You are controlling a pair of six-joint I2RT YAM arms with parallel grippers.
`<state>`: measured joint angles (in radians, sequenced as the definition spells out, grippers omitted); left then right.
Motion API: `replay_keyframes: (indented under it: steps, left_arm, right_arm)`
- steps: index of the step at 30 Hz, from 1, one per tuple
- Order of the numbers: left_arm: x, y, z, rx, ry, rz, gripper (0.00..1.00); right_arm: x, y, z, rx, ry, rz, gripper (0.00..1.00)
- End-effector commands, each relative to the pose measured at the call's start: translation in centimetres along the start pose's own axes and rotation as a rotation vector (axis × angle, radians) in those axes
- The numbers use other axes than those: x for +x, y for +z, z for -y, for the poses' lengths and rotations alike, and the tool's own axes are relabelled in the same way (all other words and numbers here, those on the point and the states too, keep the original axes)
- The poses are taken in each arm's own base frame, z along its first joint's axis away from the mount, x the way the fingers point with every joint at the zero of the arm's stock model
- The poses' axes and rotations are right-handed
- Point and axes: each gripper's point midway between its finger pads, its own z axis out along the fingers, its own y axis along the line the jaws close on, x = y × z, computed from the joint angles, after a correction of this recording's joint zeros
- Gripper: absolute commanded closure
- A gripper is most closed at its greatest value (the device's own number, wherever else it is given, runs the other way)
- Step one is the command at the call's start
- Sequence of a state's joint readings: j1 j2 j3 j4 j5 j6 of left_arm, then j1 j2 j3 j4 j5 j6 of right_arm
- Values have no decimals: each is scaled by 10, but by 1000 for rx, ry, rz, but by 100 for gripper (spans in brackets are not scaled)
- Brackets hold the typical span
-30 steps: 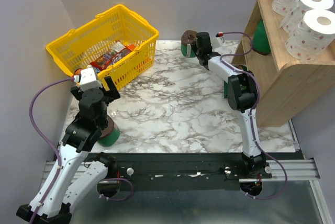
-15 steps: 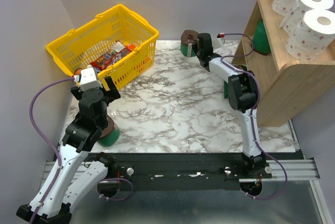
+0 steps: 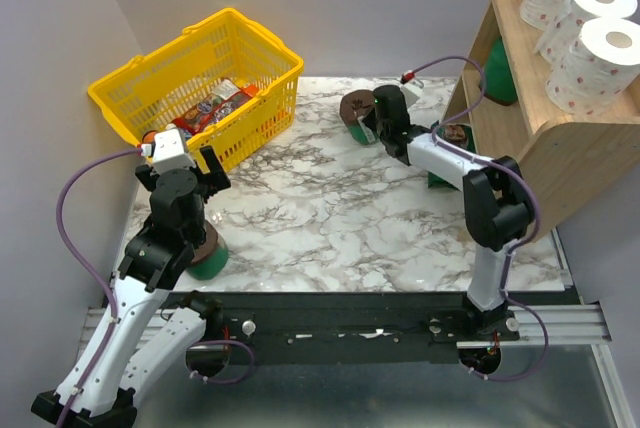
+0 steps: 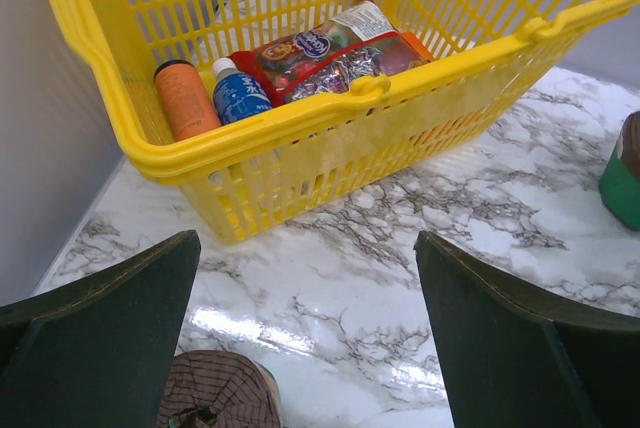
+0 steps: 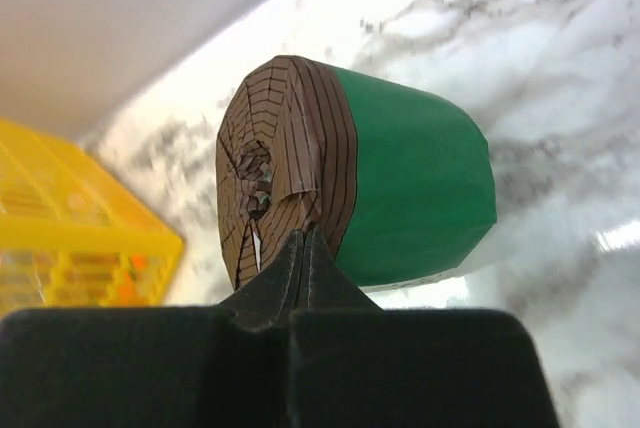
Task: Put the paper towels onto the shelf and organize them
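Observation:
Three white paper towels with red dots (image 3: 595, 3) stand on the top tier of the wooden shelf (image 3: 560, 153). A green roll (image 3: 500, 73) rests on its lower tier. Another green roll (image 3: 452, 138) stands at the shelf's foot. My right gripper (image 3: 372, 124) (image 5: 305, 238) is shut on the brown end of a tilted green roll (image 3: 353, 108) (image 5: 415, 188) over the far middle of the table. My left gripper (image 3: 178, 174) (image 4: 310, 348) is open, high above a green roll (image 3: 207, 253) whose brown end (image 4: 215, 393) shows between the fingers.
A yellow basket (image 3: 250, 118) (image 4: 370, 88) with bottles and snack packs sits at the far left, right in front of my left gripper. A green roll edge (image 4: 625, 183) shows at the right of the left wrist view. Grey walls close the left and back.
My right gripper has pulled the green roll from the back edge toward the table's middle and tipped it, its elbow swinging out to the right. The left arm has not moved.

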<state>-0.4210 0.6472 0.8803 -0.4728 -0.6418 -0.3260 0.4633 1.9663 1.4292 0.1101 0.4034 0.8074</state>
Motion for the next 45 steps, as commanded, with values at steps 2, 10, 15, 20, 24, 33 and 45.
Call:
replay_keyframes:
  steps: [2,10,15,20,24,33,45]
  left_arm:
    - [-3,-2,1,11,-19,17,1]
    - [-3,-2,-1,-4,-16,20,1]
    - [1,1,-1,-16,-4,8,1]
    - [10,4,12,32,33,-20,1]
    - [24,7,38,137,92,-78,1]
    - [28,6,40,137,117,-69,1]
    - [22,3,31,100,110,-41,1]
  right_arm:
    - [26,-85,18,96,-460,-25,99]
    - [89,-147,3,-19,-943,-170,81]
    - [97,-189,-44,-337,-869,-269,43]
    - [91,-210,-41,-440,-811,-318,34]
    - [79,-190,-37,-495,-753,-385,32]
    - [85,-140,-20,-544,-765,-623,20]
    - [99,-105,-9,-641,-797,-768,4]
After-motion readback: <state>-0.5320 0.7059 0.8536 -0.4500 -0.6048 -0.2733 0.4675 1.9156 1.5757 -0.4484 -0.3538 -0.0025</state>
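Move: My right hand's shut fingertips are at the brown-wrapped top of the green paper towel roll; its middle lies roughly 3 cm ahead, 2 cm left and 5 cm below. The yellow basket's middle is about 33 cm left and 2 cm ahead, slightly lower; the green bag is some 16 cm right, 6 cm back and 7 cm below. From my left hand, that roll is about 26 cm ahead, 31 cm right and 19 cm below. My right hand, still pinching the roll's brown wrap, sweeps back and left about 20 cm, rolling and turning counter-clockwise; its fingers open along the way and let go. I lift it a little, then bring it forward and down again over the roll, now turned some 60 degrees and nearly wide open. My open left hand shifts about 4 cm right, sinking slightly. ##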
